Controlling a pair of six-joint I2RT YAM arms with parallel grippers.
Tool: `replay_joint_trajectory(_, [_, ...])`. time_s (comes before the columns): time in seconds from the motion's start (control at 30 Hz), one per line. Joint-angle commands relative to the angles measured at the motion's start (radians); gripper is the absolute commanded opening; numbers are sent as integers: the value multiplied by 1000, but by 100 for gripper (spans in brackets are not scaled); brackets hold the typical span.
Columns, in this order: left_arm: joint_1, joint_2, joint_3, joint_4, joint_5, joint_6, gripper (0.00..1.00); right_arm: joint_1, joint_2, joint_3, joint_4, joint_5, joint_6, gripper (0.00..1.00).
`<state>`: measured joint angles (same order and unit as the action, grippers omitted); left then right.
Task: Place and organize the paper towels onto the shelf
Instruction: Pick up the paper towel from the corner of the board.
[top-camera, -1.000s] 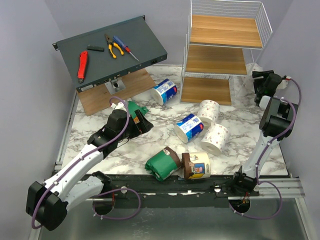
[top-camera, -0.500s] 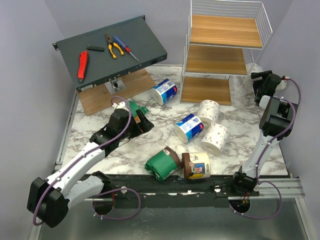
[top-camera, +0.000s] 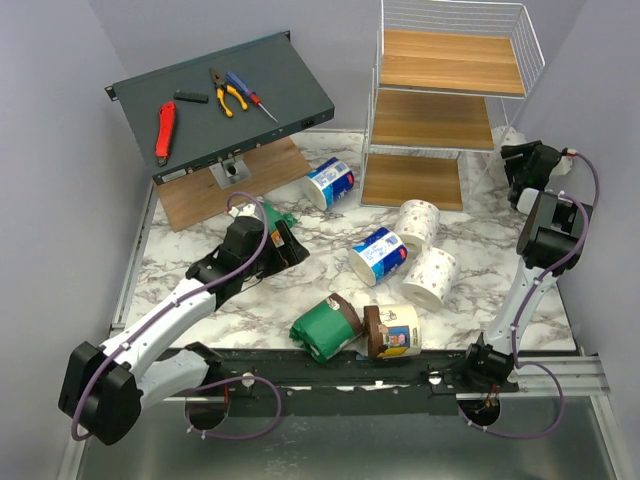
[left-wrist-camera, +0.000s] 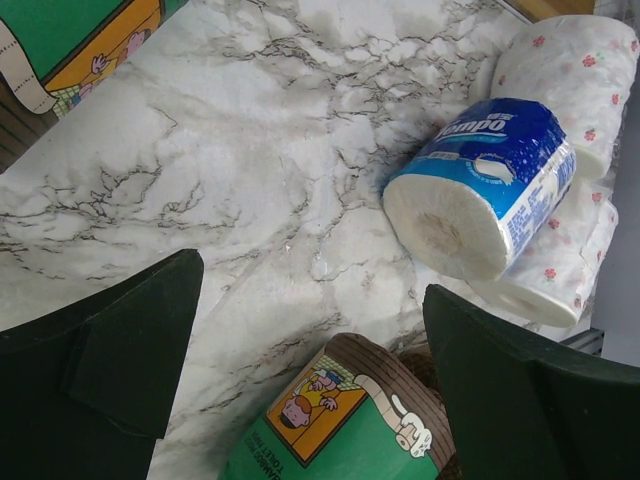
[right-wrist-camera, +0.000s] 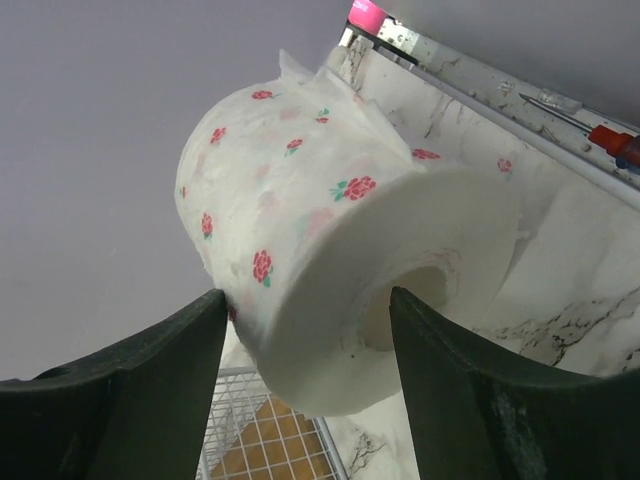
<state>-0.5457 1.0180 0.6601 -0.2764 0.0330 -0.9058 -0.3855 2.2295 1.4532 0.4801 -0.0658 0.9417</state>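
Several paper towels lie on the marble table: two blue-and-white rolls (top-camera: 330, 182) (top-camera: 380, 255), two white flowered rolls (top-camera: 418, 222) (top-camera: 430, 277), a green roll (top-camera: 325, 328) and a cream-and-brown roll (top-camera: 392, 331). The shelf (top-camera: 440, 62) stands at the back right with bare boards. My left gripper (top-camera: 288, 246) is open beside another green roll (top-camera: 268, 214). In the left wrist view, my left gripper (left-wrist-camera: 310, 280) hangs over a green roll (left-wrist-camera: 350, 420), with a blue roll (left-wrist-camera: 480, 190) beyond. My right gripper (top-camera: 517, 162), right of the shelf, is closing on a white flowered roll (right-wrist-camera: 330, 230).
A dark grey slanted panel (top-camera: 225, 100) at the back left carries a red knife (top-camera: 163, 130), pliers (top-camera: 225, 92) and a screwdriver (top-camera: 250, 95). A wooden board (top-camera: 235, 190) lies under it. The right wall stands close behind my right arm.
My left arm has crept slightly forward and right. My right gripper has edged a little toward the back, beside the shelf. The rolls on the table have not moved.
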Motion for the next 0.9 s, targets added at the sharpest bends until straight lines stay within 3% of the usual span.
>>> replay_joint_trajectory(0.0, [-5, 16, 36, 15, -9, 1, 99, -9, 34, 17, 56, -39, -12, 65])
replay_joint_trajectory(0.2, [-5, 8, 35, 11, -6, -4, 99, -9, 11, -13, 85, -54, -4, 46])
replay_joint_trajectory(0.37, [-5, -33, 20, -3, -15, -7, 98, -10, -54, -72, 91, -44, -8, 39])
replay_joint_trajectory(0.57, [-5, -117, -6, -21, -25, 2, 99, -3, -200, -185, 44, 5, -11, 36])
replay_joint_trajectory(0.87, [-4, -269, -81, -55, -68, -11, 99, 39, -519, -352, -218, 144, -89, 34])
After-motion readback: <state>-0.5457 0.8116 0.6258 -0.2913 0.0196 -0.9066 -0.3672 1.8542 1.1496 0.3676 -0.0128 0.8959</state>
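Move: The flowered paper roll in the far right corner is right at the right hand's open fingers: its middle is some 5 cm ahead, about 2 cm to the right and 2 cm lower, its hollow end facing the hand. The shelf's lowest board is about 26 cm to that hand's left, level with it in reach, and another flowered roll lies as far left and some 12 cm back. From the left hand the corner roll is roughly 39 cm ahead and 57 cm right. The right hand all but holds its place at the corner roll while its fingers close on the near rim, one finger at the core's mouth and the other on the outer side, until they pinch the wall of paper between them. Then it draws back about 7 cm, rising some 5 cm and easing about 3 cm left, gathering speed with little wrist turn and the roll in its grip, while the left hand, open and empty, rises about 4 cm over the table with a slight tilt up of its fingers. ##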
